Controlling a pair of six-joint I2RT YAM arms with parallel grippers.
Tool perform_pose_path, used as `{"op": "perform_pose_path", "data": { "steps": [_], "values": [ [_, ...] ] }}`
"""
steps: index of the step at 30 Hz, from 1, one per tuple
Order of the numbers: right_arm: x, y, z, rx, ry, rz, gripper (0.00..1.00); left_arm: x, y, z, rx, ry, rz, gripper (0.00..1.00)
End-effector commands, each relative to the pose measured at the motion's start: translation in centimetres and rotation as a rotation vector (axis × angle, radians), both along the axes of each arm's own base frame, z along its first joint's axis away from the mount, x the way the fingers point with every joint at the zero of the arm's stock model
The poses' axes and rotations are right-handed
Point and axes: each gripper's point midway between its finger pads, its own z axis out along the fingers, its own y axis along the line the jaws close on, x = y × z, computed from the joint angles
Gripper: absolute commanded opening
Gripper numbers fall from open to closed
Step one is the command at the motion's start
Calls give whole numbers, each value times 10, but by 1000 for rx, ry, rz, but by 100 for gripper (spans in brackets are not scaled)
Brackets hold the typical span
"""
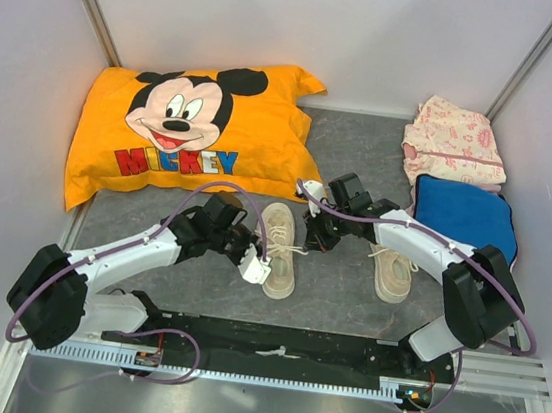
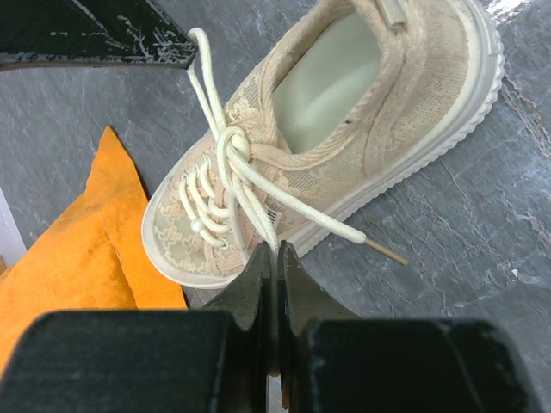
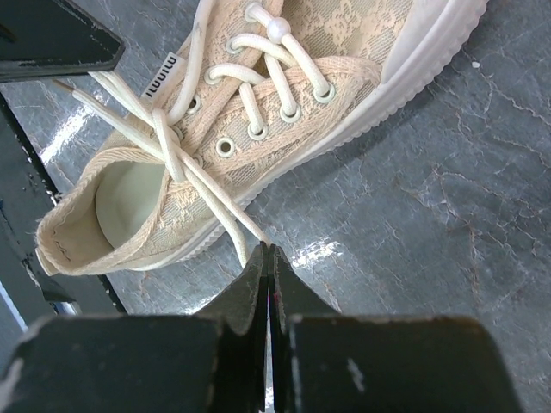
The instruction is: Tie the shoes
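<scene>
Two cream-beige sneakers lie on the grey mat. The middle shoe sits between my grippers, and the other shoe lies alone to the right. My left gripper is at the middle shoe's left side. In the left wrist view it is shut on a doubled strand of white lace that runs from a knot over the tongue. My right gripper is at the shoe's right side. In the right wrist view it is shut on lace strands from the same knot. A loose lace end lies on the mat.
An orange Mickey pillow lies at the back left, and its corner shows in the left wrist view. A pink folded cloth and a blue cushion lie at the back right. Pale walls enclose the mat.
</scene>
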Motion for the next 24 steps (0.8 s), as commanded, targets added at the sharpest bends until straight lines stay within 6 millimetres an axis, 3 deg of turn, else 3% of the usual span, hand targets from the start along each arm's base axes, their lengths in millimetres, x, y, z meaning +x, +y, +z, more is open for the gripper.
{"op": "perform_pose_path", "data": {
  "steps": [1, 4, 5, 9, 13, 14, 20, 24],
  "values": [
    [5, -8, 2, -14, -23, -13, 0, 4, 9, -5, 9, 48, 84, 2],
    [3, 2, 9, 32, -4, 18, 0, 11, 2, 5, -32, 76, 135, 5],
    [1, 4, 11, 44, -3, 33, 0, 16, -2, 15, -61, 71, 150, 17],
    [-7, 11, 17, 92, 7, 100, 0, 14, -3, 31, -128, 136, 237, 36],
    [-10, 11, 18, 88, -6, 164, 3, 7, 9, 37, -176, 174, 315, 41],
    [-10, 9, 16, 75, -9, 168, 12, 6, 12, 38, -185, 178, 329, 43],
    [10, 12, 17, 43, -109, 237, 36, -5, 26, 45, -237, 209, 386, 45],
    [19, 19, 21, 50, -161, 293, 38, -8, 30, 45, -250, 250, 430, 43]
  ]
}}
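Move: The left gripper holds its loop about 6 cm left of the knot, which is level with it fore-and-aft and a touch lower. The right gripper holds the other loop, with the knot roughly 7 cm to its left and 1 cm back. The shoe opening is about 7 cm back and 6 cm right of the left gripper, and a loose lace tip hangs some 5 cm straight back of it, slightly below. The other shoe stands about 20 cm right of the right gripper. Open the left fingers to let go of the lace loop, then lift that gripper about 5 cm, easing left away from the knot and turning it some 20 degrees counter-clockwise. Draw the right gripper back just over 1 cm, still pinching its loop, then open its fingers, bring it forward again by nearly 2 cm and turn it slightly counter-clockwise. ##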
